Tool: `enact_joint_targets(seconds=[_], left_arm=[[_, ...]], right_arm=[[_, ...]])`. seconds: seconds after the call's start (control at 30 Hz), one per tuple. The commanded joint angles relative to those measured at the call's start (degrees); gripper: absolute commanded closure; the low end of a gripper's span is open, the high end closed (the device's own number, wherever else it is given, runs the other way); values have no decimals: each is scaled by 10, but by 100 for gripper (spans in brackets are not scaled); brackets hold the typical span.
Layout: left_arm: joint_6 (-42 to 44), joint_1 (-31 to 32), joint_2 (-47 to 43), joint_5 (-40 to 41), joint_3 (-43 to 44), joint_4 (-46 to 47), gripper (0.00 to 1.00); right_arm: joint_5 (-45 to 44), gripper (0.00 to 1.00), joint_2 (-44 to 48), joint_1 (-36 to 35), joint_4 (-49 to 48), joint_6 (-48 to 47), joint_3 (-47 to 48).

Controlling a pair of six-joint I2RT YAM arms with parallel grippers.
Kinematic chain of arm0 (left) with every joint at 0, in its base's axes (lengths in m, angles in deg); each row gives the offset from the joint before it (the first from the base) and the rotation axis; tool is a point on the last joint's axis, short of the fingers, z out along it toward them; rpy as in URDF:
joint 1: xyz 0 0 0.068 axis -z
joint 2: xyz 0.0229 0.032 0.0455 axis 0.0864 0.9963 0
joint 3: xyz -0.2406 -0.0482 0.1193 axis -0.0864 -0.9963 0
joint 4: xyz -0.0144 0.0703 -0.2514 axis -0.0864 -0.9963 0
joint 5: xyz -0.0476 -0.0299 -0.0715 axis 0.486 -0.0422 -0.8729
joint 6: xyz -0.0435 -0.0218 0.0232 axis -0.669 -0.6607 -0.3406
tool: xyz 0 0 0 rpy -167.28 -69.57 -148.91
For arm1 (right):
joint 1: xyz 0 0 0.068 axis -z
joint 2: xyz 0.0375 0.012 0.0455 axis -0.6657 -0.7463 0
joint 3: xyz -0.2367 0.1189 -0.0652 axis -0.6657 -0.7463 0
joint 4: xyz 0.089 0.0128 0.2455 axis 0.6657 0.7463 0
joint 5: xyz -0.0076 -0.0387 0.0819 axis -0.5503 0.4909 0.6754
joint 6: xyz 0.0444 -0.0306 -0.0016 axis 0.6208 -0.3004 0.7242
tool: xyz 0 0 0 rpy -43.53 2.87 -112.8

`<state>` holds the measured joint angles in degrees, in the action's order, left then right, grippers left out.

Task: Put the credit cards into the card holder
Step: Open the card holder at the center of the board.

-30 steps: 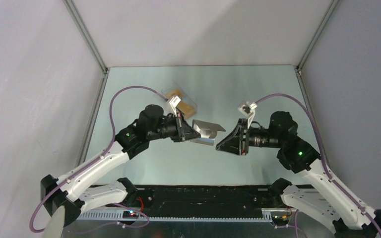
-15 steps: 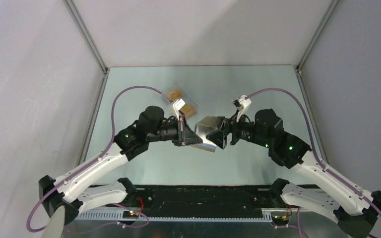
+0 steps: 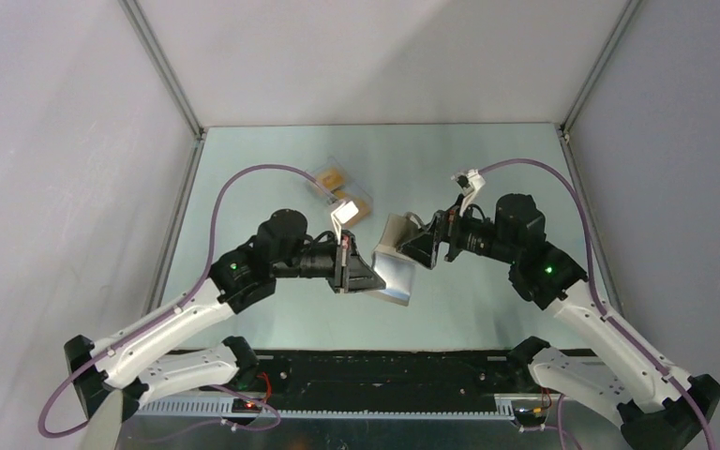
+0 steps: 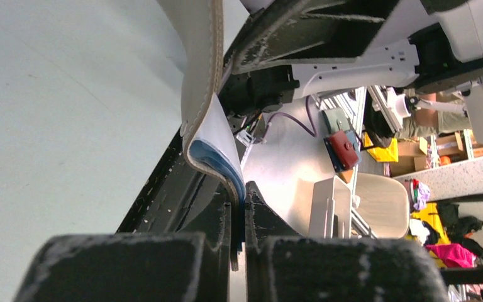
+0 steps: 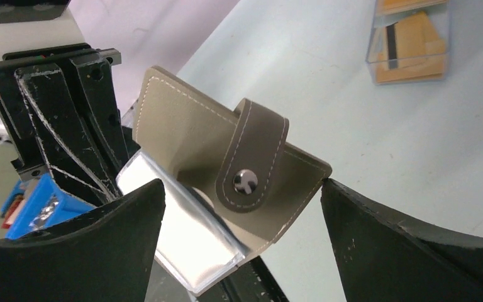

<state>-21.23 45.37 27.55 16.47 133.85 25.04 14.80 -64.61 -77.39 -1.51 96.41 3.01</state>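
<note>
The grey-taupe card holder (image 3: pixel 396 265) hangs in the air between both arms. My left gripper (image 3: pixel 366 277) is shut on its lower edge; in the left wrist view the holder (image 4: pixel 204 75) curves up out of the pinched left gripper (image 4: pixel 240 192). My right gripper (image 5: pixel 240 184) stands wide open around the holder (image 5: pixel 182 138), its snap strap (image 5: pixel 251 163) facing the camera. One corner lies at the right finger's tip. The orange credit cards (image 5: pixel 409 50) lie in a clear box on the table, also seen from above (image 3: pixel 342 190).
The clear plastic box (image 3: pixel 354 202) sits on the pale green table (image 3: pixel 487 159) behind the left arm. Side walls with metal rails (image 3: pixel 164 66) close in the workspace. The right arm (image 4: pixel 327 56) fills the upper part of the left wrist view.
My right gripper has moved forward to the card holder and opened wide around it. The left arm has shifted slightly toward the near edge with the holder held.
</note>
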Motion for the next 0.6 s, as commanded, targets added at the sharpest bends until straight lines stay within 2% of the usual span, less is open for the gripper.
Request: enact_joint_targets(seconds=[0.0, 0.17, 0.27, 0.4, 0.43, 0.53, 0.57], left_arm=[[33, 22, -6, -40, 35, 15, 100], [45, 27, -16, -22, 51, 15, 100], [52, 27, -33, -9, 54, 15, 100], [55, 27, -43, -10, 57, 17, 100], [56, 27, -43, -13, 58, 18, 100], [56, 27, -43, -25, 59, 27, 100], [56, 28, -42, -31, 60, 30, 100]], right_arm=[[88, 3, -6, 20, -68, 27, -7], [178, 7, -34, 38, -89, 63, -14], [242, 12, -37, 61, -164, 109, -38], [314, 30, -52, 86, -261, 194, -76], [323, 38, -56, 87, -303, 226, -80], [365, 53, -77, 87, -405, 310, -104], [369, 62, -81, 86, -460, 359, -110]])
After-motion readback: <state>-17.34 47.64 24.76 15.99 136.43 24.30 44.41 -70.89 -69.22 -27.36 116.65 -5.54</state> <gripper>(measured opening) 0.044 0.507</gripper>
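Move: The card holder hangs half open between the hands, its near side already pinched in the left fingers. The middle of its strapped cover is about 2 cm ahead and 2 cm left of the right hand, level with it, and some 10 cm ahead and 2 cm right of the left hand, about 1 cm above it. The clear card box stands on the table some 22 cm ahead of the right hand, 14 cm to its left and 18 cm below. The strapped cover of the card holder is being taken between the right fingers: that hand slides about 3 cm back and to its left at the cover's edge, the wrist twisting some 25 degrees counter-clockwise with a roll, and the wide-open fingers then close to about half. The left hand keeps its pinch and lifts the holder some 3 cm, easing back slightly. ##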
